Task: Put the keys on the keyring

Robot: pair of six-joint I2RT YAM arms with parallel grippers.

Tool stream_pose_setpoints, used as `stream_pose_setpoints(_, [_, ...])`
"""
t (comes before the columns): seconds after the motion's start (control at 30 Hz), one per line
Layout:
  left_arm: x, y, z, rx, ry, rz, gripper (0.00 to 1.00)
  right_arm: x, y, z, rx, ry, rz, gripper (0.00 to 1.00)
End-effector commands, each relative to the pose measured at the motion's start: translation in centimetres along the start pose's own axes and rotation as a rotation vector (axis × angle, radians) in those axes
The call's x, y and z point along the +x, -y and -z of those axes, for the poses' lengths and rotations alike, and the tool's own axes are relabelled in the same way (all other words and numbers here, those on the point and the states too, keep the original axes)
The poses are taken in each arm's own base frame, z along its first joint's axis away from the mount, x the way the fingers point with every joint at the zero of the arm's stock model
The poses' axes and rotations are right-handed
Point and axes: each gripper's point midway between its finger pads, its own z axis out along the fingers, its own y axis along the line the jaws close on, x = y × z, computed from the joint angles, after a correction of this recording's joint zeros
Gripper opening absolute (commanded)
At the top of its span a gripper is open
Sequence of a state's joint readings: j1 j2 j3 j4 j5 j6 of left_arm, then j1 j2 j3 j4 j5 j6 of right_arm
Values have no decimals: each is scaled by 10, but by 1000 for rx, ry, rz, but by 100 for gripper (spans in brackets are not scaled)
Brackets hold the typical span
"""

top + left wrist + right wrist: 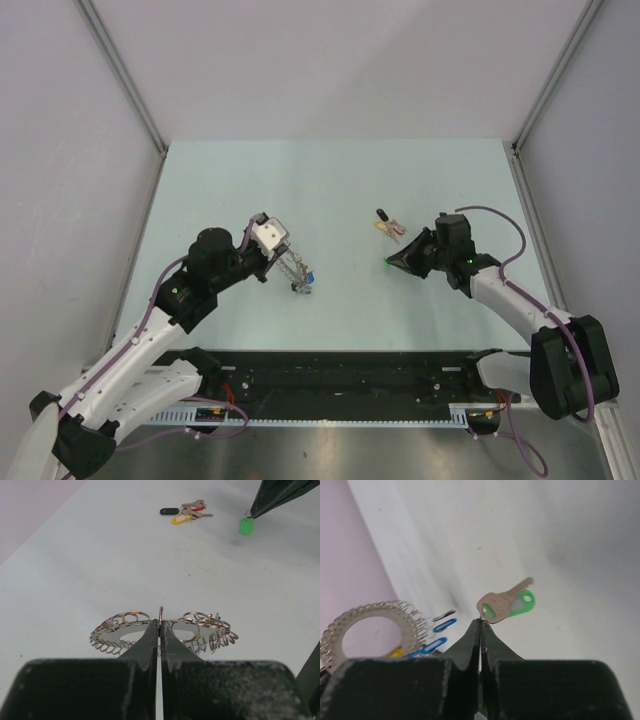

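Note:
The keyring [120, 636], a flat grey disc with a fringe of small silvery split rings, is held hanging steeply down above the table by my left gripper [160, 623], shut on a split ring at its near rim. It also shows in the top view, the keyring [296, 273] ahead of the left gripper [284, 262]. My right gripper [479, 621] is shut on the thin ring of a green-tagged key [506, 603], which hangs off its tips. The green key [388, 263] sits to the right of the keyring, well apart. Blue-tagged keys [443, 625] hang from the keyring's fringe.
A small pile of loose keys [388, 226] with black, yellow and red tags lies on the table behind the right gripper [394, 262]; the pile [184, 512] is far beyond the keyring. Grey walls enclose the pale table [330, 180].

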State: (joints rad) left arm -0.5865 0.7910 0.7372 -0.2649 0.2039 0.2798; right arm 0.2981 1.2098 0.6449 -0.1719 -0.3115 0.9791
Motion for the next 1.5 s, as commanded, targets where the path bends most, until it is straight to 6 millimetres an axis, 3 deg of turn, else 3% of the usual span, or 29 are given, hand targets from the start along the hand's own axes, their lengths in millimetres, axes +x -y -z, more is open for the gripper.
stream_pose_setpoints(0.0, [-33, -10, 7, -37, 100, -23, 1, 21, -55, -12, -179, -54, -100, 0])
stream_pose_setpoints(0.07, [-33, -10, 7, -37, 100, -23, 0, 39, -55, -24, -174, -106, -118, 0])
stream_pose_setpoints(0.13, [-32, -10, 7, -37, 99, -23, 0, 45, -63, -29, -205, -127, -153, 0])
stream_pose_setpoints(0.17, [-32, -10, 7, -38, 97, -22, 0, 52, -57, -35, -190, -146, -165, 0])
stream_pose_setpoints(0.27, [-31, -10, 6, -37, 94, -22, 0, 54, -50, -42, -176, -142, -197, 0])
stream_pose_setpoints(0.63, [-28, -10, 4, -32, 83, -19, 0, 13, 28, -63, 22, 6, -334, 2])
stream_pose_setpoints(0.73, [-27, -9, 3, -28, 79, -18, 0, -2, 46, -60, 51, 55, -368, 14])
stream_pose_setpoints(0.83, [-27, -9, 3, -28, 79, -20, 0, -18, 46, -50, 33, 103, -342, 27])
stream_pose_setpoints(0.87, [-27, -9, 2, -29, 76, -19, 0, -22, 46, -46, 34, 121, -329, 39])
stream_pose_setpoints(1.0, [-27, -9, 2, -28, 78, -21, 0, -37, 36, -28, 4, 177, -191, 54])
stream_pose_setpoints(1.1, [-27, -9, 3, -27, 77, -21, 0, -40, 26, -15, -14, 169, 72, 61])
stream_pose_setpoints(1.13, [-27, -9, 3, -26, 78, -21, 0, -38, 27, -13, -9, 154, 222, 63])
stream_pose_setpoints(1.27, [-28, -8, 3, -20, 80, -25, 0, -27, 21, 0, 25, 64, 529, 64])
stream_pose_setpoints(1.3, [-27, -8, 3, -20, 77, -27, 0, -26, 6, 2, 13, 61, 616, 64])
stream_pose_setpoints(1.37, [-29, -8, 4, -19, 82, -27, 0, -25, 13, 4, 88, 35, 796, 64])
stream_pose_setpoints(1.4, [-30, -9, 5, -25, 85, -29, 0, -24, 0, 1, 92, 24, 874, 64])
stream_pose_setpoints(1.47, [-31, -10, 6, -31, 89, -30, 0, -24, 9, -2, 177, -17, 1011, 64])
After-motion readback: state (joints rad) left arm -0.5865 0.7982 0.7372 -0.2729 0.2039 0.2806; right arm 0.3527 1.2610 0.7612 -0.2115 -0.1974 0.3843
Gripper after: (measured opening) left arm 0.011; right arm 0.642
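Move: The right hand, still pinching the green-tagged key's ring, takes it to bare table about 2 cm left, 1 cm ahead and roughly 10 cm below. The other keys lie some 14 cm ahead, 2 cm right and 10 cm below; the keyring in the left grip is around 21 cm left, 8 cm back and 7 cm higher. From the left hand, that bare spot is about 20 cm right, 5 cm ahead and 22 cm below. The right fingers let go of the green-tagged key close above the table and open well over half. The hand had first swung about 8 cm left, then sunk roughly 8 cm while coming back right; afterwards it rises some 7 cm away from the key, the wrist rolling about 50 degrees around the finger line. The left hand keeps its pinch on the keyring, still. ##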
